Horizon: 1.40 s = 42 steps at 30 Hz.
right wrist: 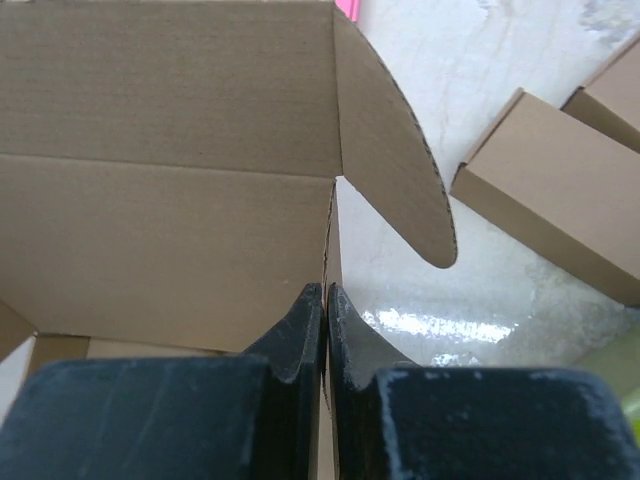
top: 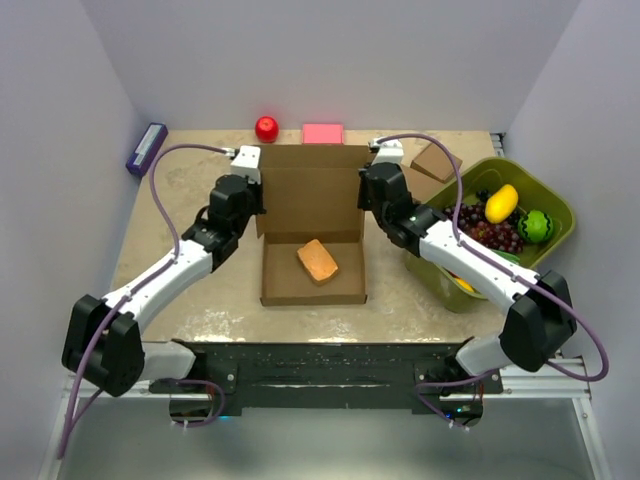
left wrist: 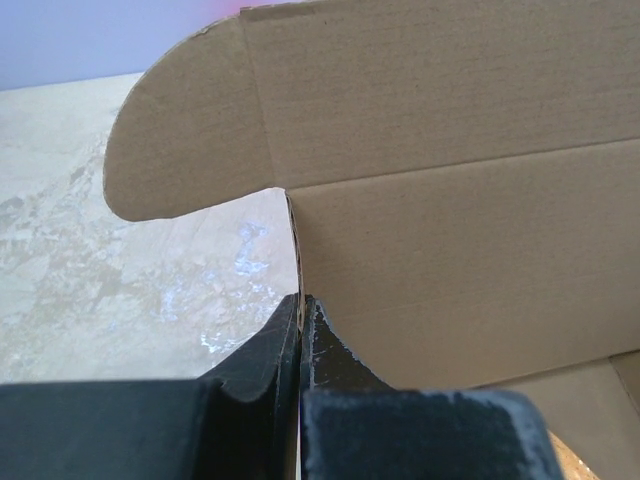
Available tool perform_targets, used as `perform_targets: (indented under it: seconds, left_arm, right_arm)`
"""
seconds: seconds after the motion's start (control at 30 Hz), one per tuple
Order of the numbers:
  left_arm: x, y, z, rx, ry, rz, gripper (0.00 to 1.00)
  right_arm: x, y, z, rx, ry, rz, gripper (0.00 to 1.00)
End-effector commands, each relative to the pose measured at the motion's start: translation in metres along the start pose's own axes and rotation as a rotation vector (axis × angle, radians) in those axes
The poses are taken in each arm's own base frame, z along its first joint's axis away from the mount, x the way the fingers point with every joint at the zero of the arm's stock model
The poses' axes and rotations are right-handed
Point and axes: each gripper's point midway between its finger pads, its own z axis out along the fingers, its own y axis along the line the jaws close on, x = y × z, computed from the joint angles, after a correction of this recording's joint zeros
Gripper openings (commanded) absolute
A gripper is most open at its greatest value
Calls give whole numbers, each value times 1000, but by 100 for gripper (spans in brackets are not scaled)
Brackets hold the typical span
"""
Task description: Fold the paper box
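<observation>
The paper box (top: 312,200) stands mid-table as an open brown tray with its lid raised at the back. An orange sponge-like block (top: 318,261) lies inside it. My left gripper (top: 258,208) is shut on the raised lid's left edge; in the left wrist view the thin lid edge (left wrist: 297,260) runs between the fingertips of that gripper (left wrist: 300,305). My right gripper (top: 364,200) is shut on the lid's right edge, the lid edge (right wrist: 330,240) pinched at the tips of the gripper (right wrist: 325,295). Rounded lid flaps (left wrist: 180,140) (right wrist: 395,160) hang off both sides.
Two small closed brown boxes (top: 432,160) (right wrist: 545,205) sit right of the box. A green bin (top: 545,195) with toy fruit stands at the right. A red apple (top: 266,128) and pink block (top: 322,133) lie behind the lid, a purple item (top: 146,147) far left.
</observation>
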Motion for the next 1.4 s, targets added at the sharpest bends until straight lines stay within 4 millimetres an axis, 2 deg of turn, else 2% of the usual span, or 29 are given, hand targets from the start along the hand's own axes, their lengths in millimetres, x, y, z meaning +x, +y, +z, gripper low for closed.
perform_targets:
  seconds: [0.0,0.07,0.13,0.17,0.23,0.27,0.33,0.37,0.4,0.43,0.47,0.5,0.57,0.6,0.67,0.7,0.93,1.1,1.37]
  left_arm:
    - [-33,-44,10,109,-100,-90,0]
    - [-37,-50,17,113,-110,-91,0]
    - [-55,-55,22,121,-163,-101,0]
    - [-55,-57,28,116,-168,-101,0]
    - [-74,-59,33,119,-231,-108,0]
    - [-74,-61,38,122,-236,-105,0]
    - [-92,-66,39,139,-311,-105,0]
    - [-88,-67,42,142,-319,-99,0]
    - [-88,-69,42,146,-340,-85,0]
    - [-94,-69,44,147,-388,-96,0]
    - [-82,-71,45,147,-385,-90,0]
    - [-85,-73,44,148,-422,-102,0]
    - [-59,-77,51,145,-402,-97,0]
    - [-59,-78,51,143,-426,-106,0]
    - [-40,-81,55,129,-399,-103,0]
    - [-37,-82,55,126,-405,-105,0]
    - [-8,-86,53,105,-362,-122,0]
    - [20,-87,49,109,-308,-131,0]
    - [72,-94,38,117,-196,-145,0]
  right_arm:
    - [-58,41,-16,-124,-212,191,3]
    - [-63,45,-12,-120,-235,190,2]
    - [-73,47,-10,-122,-263,182,0]
    - [-79,49,-8,-120,-288,186,0]
    - [-89,51,-7,-123,-321,176,0]
    - [-99,53,-9,-135,-365,188,0]
    - [-102,55,-8,-146,-402,168,0]
    - [-112,57,-10,-163,-455,182,0]
    - [-103,55,-5,-155,-458,159,0]
    - [-109,56,-6,-165,-496,174,0]
    - [-106,57,-4,-165,-505,173,0]
    - [-91,56,4,-159,-489,162,0]
    - [-87,56,7,-164,-510,172,0]
    - [-74,54,12,-153,-496,164,0]
    - [-66,56,12,-154,-500,167,0]
    - [-56,53,15,-141,-486,162,0]
    - [-18,44,13,-99,-436,148,0]
    - [0,36,8,-78,-404,154,0]
    - [32,23,1,-48,-326,182,0]
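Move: My closed fingers already hold the two side edges of the paper box's raised lid. From my left hand, the tray's middle is about 13 cm right, 13 cm back and 11 cm down; from my right, it is some 12 cm left and just as far back. The orange block in the tray sits 14 cm right and 12 back of my left hand. Beyond, the pink box lies 22 cm ahead and 10 left of my right hand. Keeping both lid edges pinched, I push the box forward away from me: both hands rise and go out together, my left about 7 cm and my right about 4. Then I sink both by 4 to 5 cm and ease them back some 3 cm, my left hand also edging right. Both wrists tip my fingertips up about 20 degrees along the way. ##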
